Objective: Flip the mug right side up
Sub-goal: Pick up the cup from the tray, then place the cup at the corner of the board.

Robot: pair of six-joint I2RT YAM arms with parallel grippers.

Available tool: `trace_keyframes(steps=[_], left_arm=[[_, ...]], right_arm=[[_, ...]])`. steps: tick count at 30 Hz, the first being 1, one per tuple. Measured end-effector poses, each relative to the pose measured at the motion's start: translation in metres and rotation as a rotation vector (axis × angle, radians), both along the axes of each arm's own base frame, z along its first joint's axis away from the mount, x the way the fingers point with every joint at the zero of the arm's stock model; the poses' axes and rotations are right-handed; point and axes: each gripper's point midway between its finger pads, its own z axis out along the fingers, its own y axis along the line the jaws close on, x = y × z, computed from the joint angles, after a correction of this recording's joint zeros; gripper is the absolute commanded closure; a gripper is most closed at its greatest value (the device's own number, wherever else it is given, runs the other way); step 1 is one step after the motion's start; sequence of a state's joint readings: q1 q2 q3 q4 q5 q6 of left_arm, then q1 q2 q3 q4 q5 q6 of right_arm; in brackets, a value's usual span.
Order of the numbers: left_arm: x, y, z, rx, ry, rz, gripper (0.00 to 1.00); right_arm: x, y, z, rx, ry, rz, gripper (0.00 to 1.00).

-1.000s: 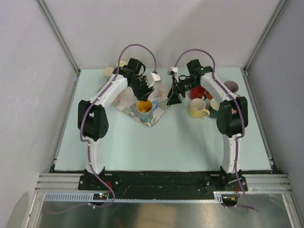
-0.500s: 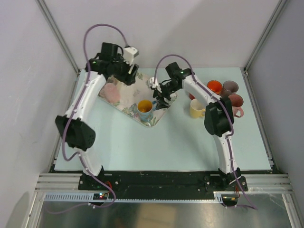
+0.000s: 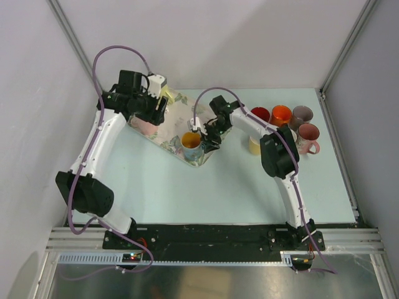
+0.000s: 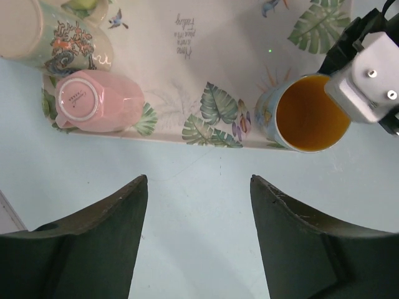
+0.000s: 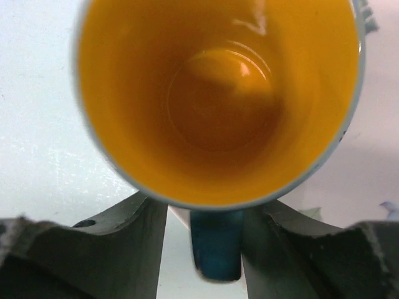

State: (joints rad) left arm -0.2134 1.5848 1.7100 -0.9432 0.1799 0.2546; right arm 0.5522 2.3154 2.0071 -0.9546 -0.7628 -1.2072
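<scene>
A pink mug (image 4: 93, 103) stands upside down, base up, at the left end of the floral tray (image 4: 206, 56); in the top view this pink mug (image 3: 144, 123) lies just under my left arm. My left gripper (image 4: 198, 180) hovers open and holds nothing, high above the tray's left end. A blue mug with an orange inside (image 5: 218, 99) stands upright on the tray (image 3: 191, 142). My right gripper (image 5: 209, 205) straddles its blue handle (image 5: 216, 249). A gap shows between the handle and one finger.
A patterned cream mug (image 4: 37, 31) stands at the tray's back corner. Right of the tray is a group of upright mugs: red (image 3: 260, 114), orange (image 3: 281, 114), brown (image 3: 302, 114), pink (image 3: 308, 134), and a yellow one (image 3: 254, 144) partly behind my right arm.
My left arm has swung from the tray's middle to its back left and risen. My right gripper has moved left to the blue mug, and its fingers have narrowed around the handle.
</scene>
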Motion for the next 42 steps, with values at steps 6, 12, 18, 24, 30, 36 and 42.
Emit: trace_keyframes(steps=[6,12,18,24,30,36,42], left_arm=[[-0.002,0.001,-0.003,0.005,0.009,0.003,0.30],[-0.002,0.001,-0.003,0.002,0.010,0.002,0.31],[0.002,-0.001,-0.003,-0.001,0.010,0.003,0.33],[0.010,-0.006,-0.010,-0.019,0.036,0.005,0.34],[0.015,-0.011,-0.021,-0.036,0.071,0.006,0.34],[0.017,-0.012,-0.019,-0.042,0.069,0.009,0.34],[0.018,-0.012,-0.024,-0.039,0.082,0.010,0.34]], right_arm=[[0.010,0.000,-0.012,-0.031,0.004,-0.101,0.89],[0.021,0.003,-0.009,-0.033,-0.016,-0.199,1.00],[-0.009,-0.023,0.007,-0.055,0.038,-0.279,1.00],[-0.044,-0.069,0.084,0.045,0.007,-0.362,1.00],[-0.076,-0.138,0.136,0.131,-0.058,-0.492,1.00],[-0.109,-0.220,0.109,0.033,0.021,-0.690,1.00],[-0.130,-0.319,0.089,-0.097,-0.004,-0.941,1.00]])
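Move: The blue mug with the orange inside stands upright on the tray, its middle about 6 cm left of the right hand, level with it fore and aft and roughly 1 cm below; its handle already lies between the open fingers. To that hand's right stand the yellow mug, some 17 cm off and level, and the red mug, 20 cm off and 11 cm farther out. From the left hand the blue mug is about 14 cm right, level and 20 cm below. Right fingers pinch the blue mug's handle, lift it, swing about 30 cm right, drawing back and turning clockwise. ##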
